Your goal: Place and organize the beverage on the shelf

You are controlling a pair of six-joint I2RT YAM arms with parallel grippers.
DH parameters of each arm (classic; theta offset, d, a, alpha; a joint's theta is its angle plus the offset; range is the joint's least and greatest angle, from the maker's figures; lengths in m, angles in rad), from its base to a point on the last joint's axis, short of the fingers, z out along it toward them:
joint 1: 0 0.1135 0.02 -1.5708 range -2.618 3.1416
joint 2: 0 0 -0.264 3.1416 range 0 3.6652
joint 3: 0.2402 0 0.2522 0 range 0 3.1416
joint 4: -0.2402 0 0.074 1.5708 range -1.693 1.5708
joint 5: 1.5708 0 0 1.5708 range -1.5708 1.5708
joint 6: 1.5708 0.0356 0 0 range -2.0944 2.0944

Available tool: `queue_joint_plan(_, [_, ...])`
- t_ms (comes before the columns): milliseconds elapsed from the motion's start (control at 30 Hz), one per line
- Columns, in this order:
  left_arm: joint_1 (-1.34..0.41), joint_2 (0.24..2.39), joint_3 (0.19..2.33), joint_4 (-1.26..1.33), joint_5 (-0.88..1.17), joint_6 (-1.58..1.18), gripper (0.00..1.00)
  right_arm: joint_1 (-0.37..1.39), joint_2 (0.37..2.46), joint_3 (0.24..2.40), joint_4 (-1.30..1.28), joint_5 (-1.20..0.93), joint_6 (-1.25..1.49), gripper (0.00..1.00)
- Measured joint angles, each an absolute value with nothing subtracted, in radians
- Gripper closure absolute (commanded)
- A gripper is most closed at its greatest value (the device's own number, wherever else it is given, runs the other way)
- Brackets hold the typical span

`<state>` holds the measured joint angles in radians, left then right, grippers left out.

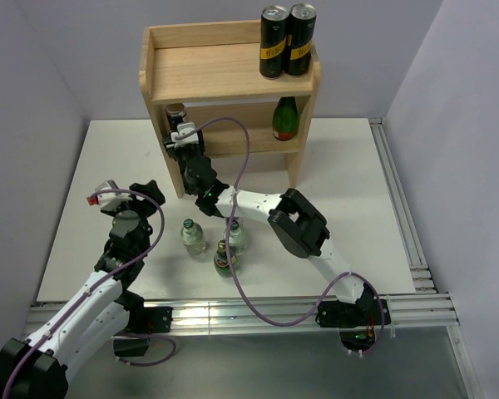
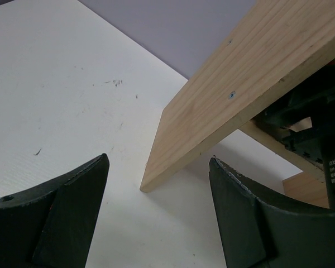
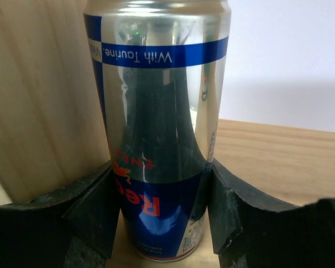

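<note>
The wooden shelf [image 1: 224, 71] stands at the back of the table. My right gripper [image 1: 183, 137] reaches into the left end of its lower tier and is shut on a blue-silver can [image 3: 159, 139], which sits close to the left side panel [image 3: 39, 100]. A dark-green bottle [image 1: 284, 118] stands at the right of that tier. Two clear bottles with green caps [image 1: 192, 237] [image 1: 236, 236] and a dark-green bottle [image 1: 225, 258] stand on the table near the front. My left gripper [image 2: 159, 162] is open and holds nothing, high over the table near the shelf's left foot [image 2: 156, 181].
Two tall black-and-gold cans [image 1: 286, 40] stand on the right of the shelf's top board. The right arm's links [image 1: 295, 223] and a purple cable [image 1: 243, 166] run past the table bottles. Metal rails [image 1: 403, 208] edge the table on the right and front.
</note>
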<state>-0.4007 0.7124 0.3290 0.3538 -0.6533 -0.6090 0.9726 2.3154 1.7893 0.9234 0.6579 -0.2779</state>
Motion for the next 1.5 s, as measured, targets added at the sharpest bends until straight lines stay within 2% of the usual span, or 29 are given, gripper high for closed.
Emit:
queue_joint_plan(67, [-0.401,0.708,0.329,0.354,-0.653,-0.609,0.21,0.973,2.331,1.819,0.904,0.661,-0.275,0.85])
queue_joint_plan(133, [-0.401,0.704,0.329,0.354,-0.654,-0.608,0.21,0.972,2.337,1.834,0.89,0.662,-0.273,0.78])
queue_joint_plan(167, [-0.401,0.703,0.329,0.354,-0.654,-0.608,0.21,0.97,2.344,1.844,0.889,0.663,-0.271,0.67])
queue_joint_plan(233, [-0.401,0.701,0.329,0.354,-0.654,-0.606,0.21,0.968,2.347,1.848,0.89,0.663,-0.268,0.51])
queue_joint_plan(267, [-0.401,0.701,0.329,0.354,-0.654,-0.605,0.21,0.968,2.347,1.848,0.89,0.664,-0.268,0.33])
queue_joint_plan(367, [-0.401,0.699,0.329,0.354,-0.654,-0.604,0.21,0.964,2.347,1.844,0.897,0.683,-0.276,0.14])
queue_joint_plan(433, [-0.401,0.698,0.329,0.354,-0.655,-0.604,0.21,0.953,2.347,1.837,0.905,0.693,-0.278,0.07])
queue_joint_plan(467, [-0.401,0.698,0.329,0.354,-0.655,-0.604,0.21,0.949,2.347,1.834,0.907,0.691,-0.276,0.0])
queue_joint_plan(733, [-0.401,0.698,0.329,0.353,-0.663,-0.602,0.21,0.951,2.314,1.754,0.921,0.675,-0.265,0.0])
queue_joint_plan(1100, [-0.401,0.696,0.329,0.349,-0.678,-0.601,0.21,0.989,2.164,1.595,0.847,0.589,-0.24,0.0])
queue_joint_plan(1500, [-0.401,0.695,0.329,0.329,-0.683,-0.595,0.2,1.068,2.02,1.458,0.867,0.627,-0.273,0.0])
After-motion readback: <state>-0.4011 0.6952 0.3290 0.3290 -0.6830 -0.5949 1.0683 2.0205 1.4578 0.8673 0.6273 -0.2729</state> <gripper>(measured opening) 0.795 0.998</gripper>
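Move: Within the right hand's closed fingers is the Red Bull can, at the left end of the middle shelf board, its middle some 2 cm above the hand point. The shelf's left side wall stands level with this hand, about 5 cm to its left. The green bottle is about 28 cm to its right, nearly level with it and 3 cm higher. From the idle left hand the can lies roughly 16 cm ahead, 6 cm right and 9 cm up. Easing the held can less than 1 cm farther forward and left, the right hand then opens its fingers fully and lets go, shifting about 2 cm right and sinking slightly as it does so. It then backs out of the shelf some 10 cm, away from the can, rising about 3 cm late in the retreat and turning roughly 10 degrees counter-clockwise, fingers wide open. ##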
